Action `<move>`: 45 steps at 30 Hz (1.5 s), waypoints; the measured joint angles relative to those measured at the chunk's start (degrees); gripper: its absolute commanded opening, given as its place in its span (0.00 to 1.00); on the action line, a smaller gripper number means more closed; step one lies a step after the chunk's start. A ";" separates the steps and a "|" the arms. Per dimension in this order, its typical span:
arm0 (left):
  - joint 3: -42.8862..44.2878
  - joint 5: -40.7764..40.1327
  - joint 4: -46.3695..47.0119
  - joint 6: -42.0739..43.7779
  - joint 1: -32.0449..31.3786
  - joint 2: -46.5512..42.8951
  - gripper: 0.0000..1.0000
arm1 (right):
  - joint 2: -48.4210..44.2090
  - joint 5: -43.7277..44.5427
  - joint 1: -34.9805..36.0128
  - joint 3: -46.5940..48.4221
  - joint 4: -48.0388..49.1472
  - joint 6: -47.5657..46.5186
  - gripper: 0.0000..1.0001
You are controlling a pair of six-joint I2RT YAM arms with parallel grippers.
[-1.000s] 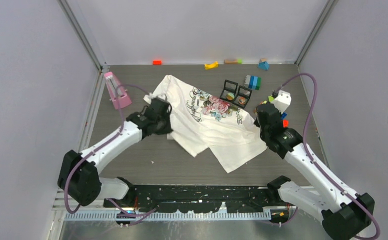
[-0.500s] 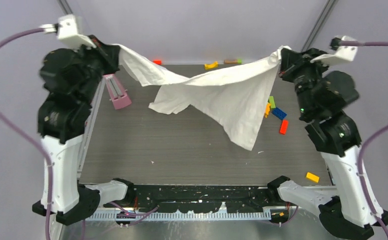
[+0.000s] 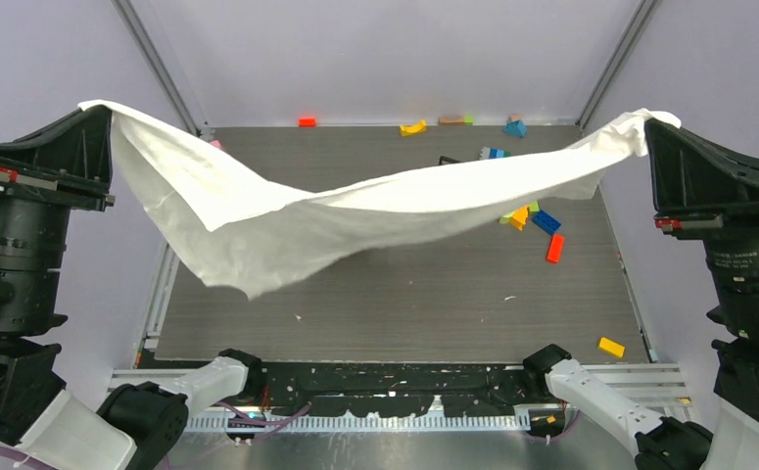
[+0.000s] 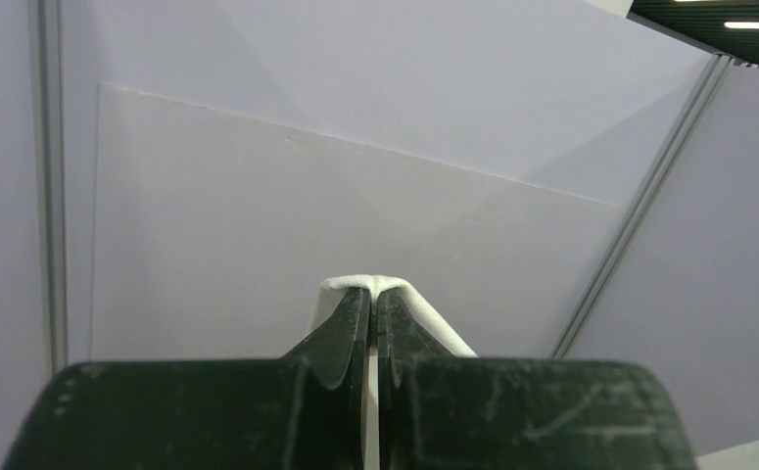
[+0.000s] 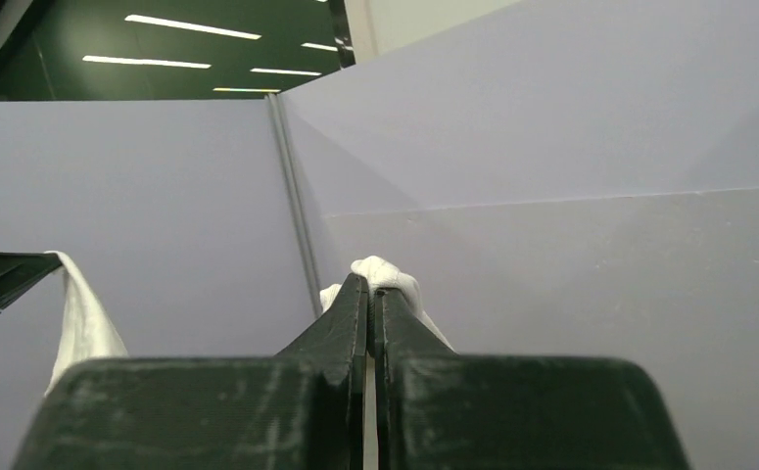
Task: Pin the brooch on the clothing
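Observation:
The clothing (image 3: 355,211), a white T-shirt, hangs stretched in the air between both arms, sagging in the middle with its plain side toward the top camera. My left gripper (image 3: 101,106) is raised high at the left and shut on one end of the shirt. In the left wrist view its gripper (image 4: 373,294) pinches a fold of white cloth (image 4: 355,285). My right gripper (image 3: 652,119) is raised high at the right, shut on the other end. The right wrist view shows that gripper (image 5: 370,284) with bunched cloth (image 5: 387,271) at its tips. The brooch is out of view.
Loose bricks lie on the dark table (image 3: 404,294): red (image 3: 554,248), blue (image 3: 545,221), yellow (image 3: 610,347) at the right; orange (image 3: 307,121), yellow (image 3: 412,127) and teal (image 3: 515,127) along the back. The edge of a black box (image 3: 449,159) and striped bricks (image 3: 493,153) peek above the shirt.
A second ago the shirt lay flat on the table with both grippers at its sides. Both arms have since lifted it high and spread it wide toward the camera.

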 measured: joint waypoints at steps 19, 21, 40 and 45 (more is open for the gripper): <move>-10.23 4.66 0.79 3.65 5.64 28.83 0.00 | 8.70 16.59 0.00 -20.94 6.99 0.83 0.01; -11.41 5.03 0.09 3.26 8.26 34.10 0.00 | 13.05 18.29 0.00 -22.10 8.20 1.73 0.00; -7.98 17.35 14.34 2.14 25.99 15.08 0.00 | 33.97 5.20 -8.87 2.67 13.44 16.94 0.01; -27.12 24.00 10.64 3.91 25.97 -4.35 0.00 | 16.98 -2.67 -8.70 -16.52 12.04 16.98 0.01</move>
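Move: Both hands already hold the white clothing stretched between them, high over the near part of the table. The table's bare middle is about 27 cm ahead, 27 cm to the right and 65 cm below the left hand; from the right hand it is some 28 cm ahead and 22 cm left. At table level, the brooch box lies about 41 cm ahead and 3 cm left of the right hand, the coloured blocks 36 cm ahead and 10 cm right of it. Forward and down together in one fast swing, both hands throw the clothing out over the table, reaching some 30 cm out and 20–25 cm down as the wrists tip down. Then they rise sharply and draw back, the left hand farther than the right, its wrist mostly levelling while the right stays tipped. Both grippers stay shut on the cloth. ##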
